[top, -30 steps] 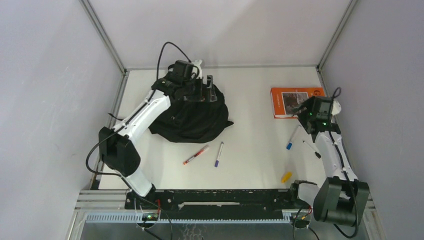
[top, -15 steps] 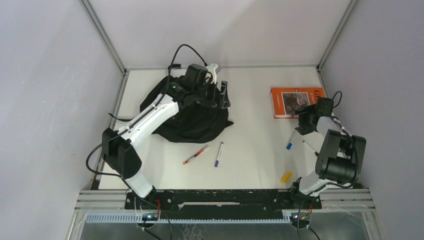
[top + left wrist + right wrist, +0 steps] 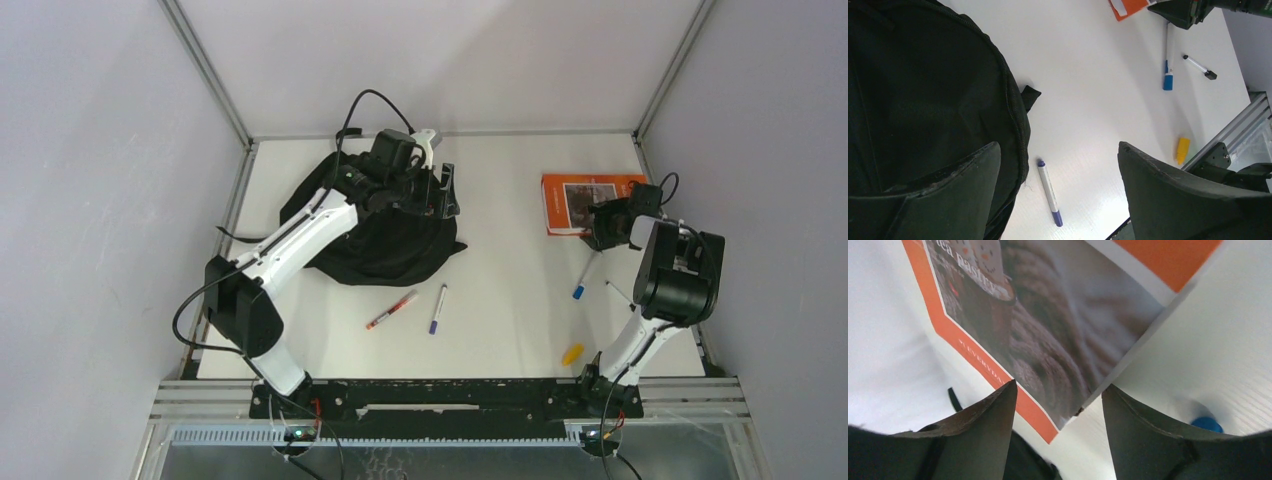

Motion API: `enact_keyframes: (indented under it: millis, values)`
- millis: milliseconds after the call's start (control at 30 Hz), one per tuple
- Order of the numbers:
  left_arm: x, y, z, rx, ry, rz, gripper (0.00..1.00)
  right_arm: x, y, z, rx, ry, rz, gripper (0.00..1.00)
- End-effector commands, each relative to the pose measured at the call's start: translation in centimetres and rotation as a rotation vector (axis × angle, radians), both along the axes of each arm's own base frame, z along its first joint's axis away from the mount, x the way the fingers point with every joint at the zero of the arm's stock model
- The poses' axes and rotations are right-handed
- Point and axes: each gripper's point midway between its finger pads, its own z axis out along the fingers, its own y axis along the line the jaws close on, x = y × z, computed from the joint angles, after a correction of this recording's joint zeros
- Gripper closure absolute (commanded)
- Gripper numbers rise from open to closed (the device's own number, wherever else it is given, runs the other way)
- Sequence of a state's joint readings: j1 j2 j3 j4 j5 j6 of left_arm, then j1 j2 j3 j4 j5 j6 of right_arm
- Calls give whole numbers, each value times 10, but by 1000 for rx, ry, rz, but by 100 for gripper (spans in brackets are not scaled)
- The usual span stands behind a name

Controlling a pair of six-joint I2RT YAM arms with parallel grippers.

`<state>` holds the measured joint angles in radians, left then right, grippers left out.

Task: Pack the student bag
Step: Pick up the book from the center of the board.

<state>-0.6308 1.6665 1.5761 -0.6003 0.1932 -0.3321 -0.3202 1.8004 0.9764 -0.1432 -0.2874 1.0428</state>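
The student bag (image 3: 372, 240), a soft black backpack, lies slumped at the back left of the table; its zip edge fills the left of the left wrist view (image 3: 923, 90). My left gripper (image 3: 443, 193) hovers open over the bag's right edge, with nothing between its fingers (image 3: 1058, 147). An orange book (image 3: 583, 202) lies at the back right. My right gripper (image 3: 606, 226) sits low at that book's near corner. In the right wrist view the book's corner (image 3: 1058, 315) pokes between the open jaws (image 3: 1059, 386), which stand apart from it.
Loose pens lie on the white table: a red marker (image 3: 392, 310), a purple pen (image 3: 438, 308) (image 3: 1049, 192), a blue-capped marker (image 3: 584, 276) (image 3: 1167, 62) and a thin black-tipped pen (image 3: 620, 293). A small yellow piece (image 3: 572, 353) sits near the front right.
My right arm has folded up and brought its gripper down onto the book's near corner, jaws narrowing. The left gripper shifted right to the bag's edge, then held still.
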Motion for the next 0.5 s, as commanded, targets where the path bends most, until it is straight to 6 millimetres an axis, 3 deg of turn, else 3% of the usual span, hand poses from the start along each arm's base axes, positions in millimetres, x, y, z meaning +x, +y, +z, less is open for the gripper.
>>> enact_keyframes:
  millis: [0, 133, 367, 467]
  values:
    - [5, -1, -1, 1, -27, -8, 10, 25, 1, 1, 33, -83, 14, 31]
    - [4, -1, -5, 5, -14, -12, 11, 28, 3, -6, 34, -82, 31, 48]
    - [4, 1, -6, 13, -15, -2, 12, 30, 8, 12, -7, -135, 93, 100]
    - [5, 3, -2, 16, -28, 5, 12, 31, 17, 26, -19, -175, 144, 100]
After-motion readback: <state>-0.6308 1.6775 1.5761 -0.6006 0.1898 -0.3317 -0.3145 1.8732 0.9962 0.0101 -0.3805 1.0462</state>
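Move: My right hand is low at the orange book, open fingers straddling its near edge left of the middle; the book's centre is about 7 cm ahead, 6 cm right and 1 cm lower. The blue marker lies about 11 cm back and 1 cm left, the black marker some 15 cm back and 5 cm right, both a couple of cm lower. For my left hand the book is about 12 cm ahead, 34 cm right and 21 cm below. I close my right hand from about three-quarters open to nearly shut, pinching the orange book's near edge a few centimetres from its left corner. While closing I drive roughly 3 cm forward with a slight drift left, shoving the book ahead of the fingers, and the fingertips swing up by some 5 degrees. ##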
